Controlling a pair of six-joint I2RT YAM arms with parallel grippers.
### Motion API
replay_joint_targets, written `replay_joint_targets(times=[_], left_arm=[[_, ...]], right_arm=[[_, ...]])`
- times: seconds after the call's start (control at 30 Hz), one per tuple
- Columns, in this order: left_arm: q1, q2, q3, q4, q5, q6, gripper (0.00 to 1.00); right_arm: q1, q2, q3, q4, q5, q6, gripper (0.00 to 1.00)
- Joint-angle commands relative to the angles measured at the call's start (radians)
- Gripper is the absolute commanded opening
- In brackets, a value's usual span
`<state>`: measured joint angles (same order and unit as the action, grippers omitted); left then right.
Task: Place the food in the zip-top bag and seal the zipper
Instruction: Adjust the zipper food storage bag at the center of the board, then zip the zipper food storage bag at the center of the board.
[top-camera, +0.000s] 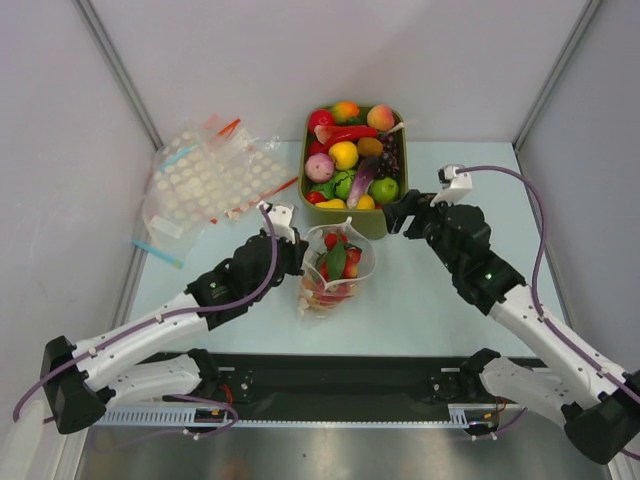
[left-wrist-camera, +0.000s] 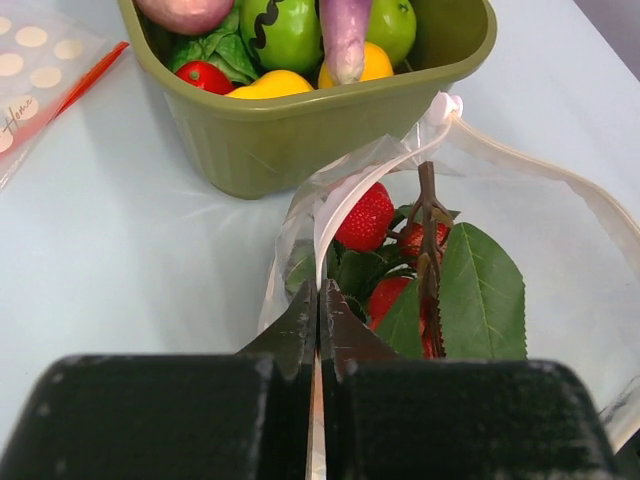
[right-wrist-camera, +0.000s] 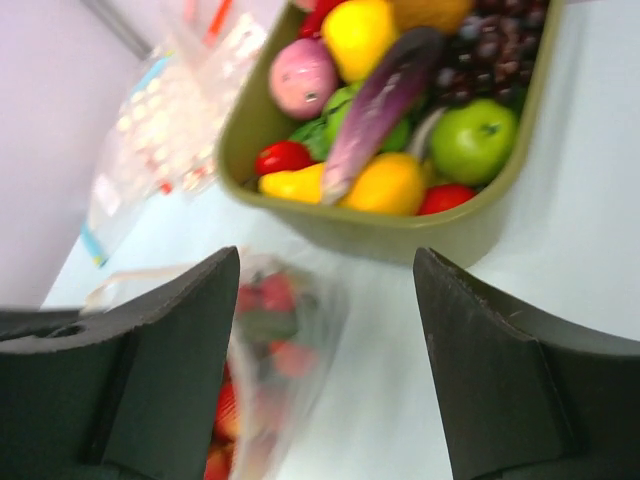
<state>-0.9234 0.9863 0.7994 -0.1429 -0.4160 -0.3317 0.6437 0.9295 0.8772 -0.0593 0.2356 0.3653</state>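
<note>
The clear zip-top bag (top-camera: 338, 262) stands open on the table just in front of the green bin, holding red berries (left-wrist-camera: 366, 215) and a green leaf sprig (left-wrist-camera: 482, 290). My left gripper (top-camera: 299, 254) is shut on the bag's left rim, pinching the pale zipper (left-wrist-camera: 322, 245) strip between its jaws (left-wrist-camera: 320, 292). My right gripper (top-camera: 397, 216) hovers open to the right of the bag by the bin's front corner, nothing between its fingers (right-wrist-camera: 326, 258). The bag (right-wrist-camera: 285, 330) shows blurred beside its left finger. More toy food fills the bin (top-camera: 352, 160).
The green bin (top-camera: 372, 226) sits at the back centre, right behind the bag; its wall (left-wrist-camera: 300, 135) is close in the left wrist view. A heap of white-dotted bags (top-camera: 205, 180) with red and blue strips lies at the back left. Walls enclose the table.
</note>
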Motion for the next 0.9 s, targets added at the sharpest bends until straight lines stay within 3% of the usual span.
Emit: replay_joint_targets(times=[0.0, 0.17, 0.43, 0.6, 0.87], left_arm=[[0.018, 0.008, -0.002, 0.02, -0.02, -0.004, 0.0], [0.026, 0.012, -0.006, 0.025, -0.024, -0.004, 0.0], [0.051, 0.018, -0.011, 0.026, -0.029, -0.023, 0.0], [0.058, 0.012, -0.038, 0.092, -0.011, 0.003, 0.0], [0.058, 0.002, -0.078, 0.206, 0.112, 0.055, 0.0]], right_arm=[[-0.108, 0.067, -0.017, 0.022, -0.197, 0.003, 0.75], [-0.115, 0.146, -0.104, 0.208, -0.353, -0.106, 0.77], [-0.096, 0.226, -0.104, 0.25, -0.555, -0.199, 0.73], [0.057, 0.229, -0.067, 0.219, -0.469, -0.334, 0.74], [0.129, 0.242, -0.081, 0.288, -0.406, -0.37, 0.77]])
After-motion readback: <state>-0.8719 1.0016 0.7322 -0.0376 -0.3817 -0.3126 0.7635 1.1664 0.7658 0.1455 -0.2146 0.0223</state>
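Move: The left fingers still pinch the left side of the zipper bag's rim; the middle of its open mouth lies about 7 cm to their right, level with them fore and aft and 2 cm lower. From the wide-open, empty right hand that mouth is some 12 cm to the left, 2 cm back and 9 cm down, with the strawberries inside 4 cm deeper. The green basket's middle stands about 22 cm ahead, 10 cm left and 15 cm below the right hand. The right hand, fingers kept wide open, nudges forward and drops about 10 cm beside the bag, then sweeps left and draws back towards the bag's right rim, some 11 cm left in all, while its wrist turns about 35 degrees counter-clockwise and its left side tips down, so that the spread fingers come to straddle the right rim near the zipper's end without closing. The left hand keeps its pinch on the left rim, easing forward and slightly down by a centimetre or so. ##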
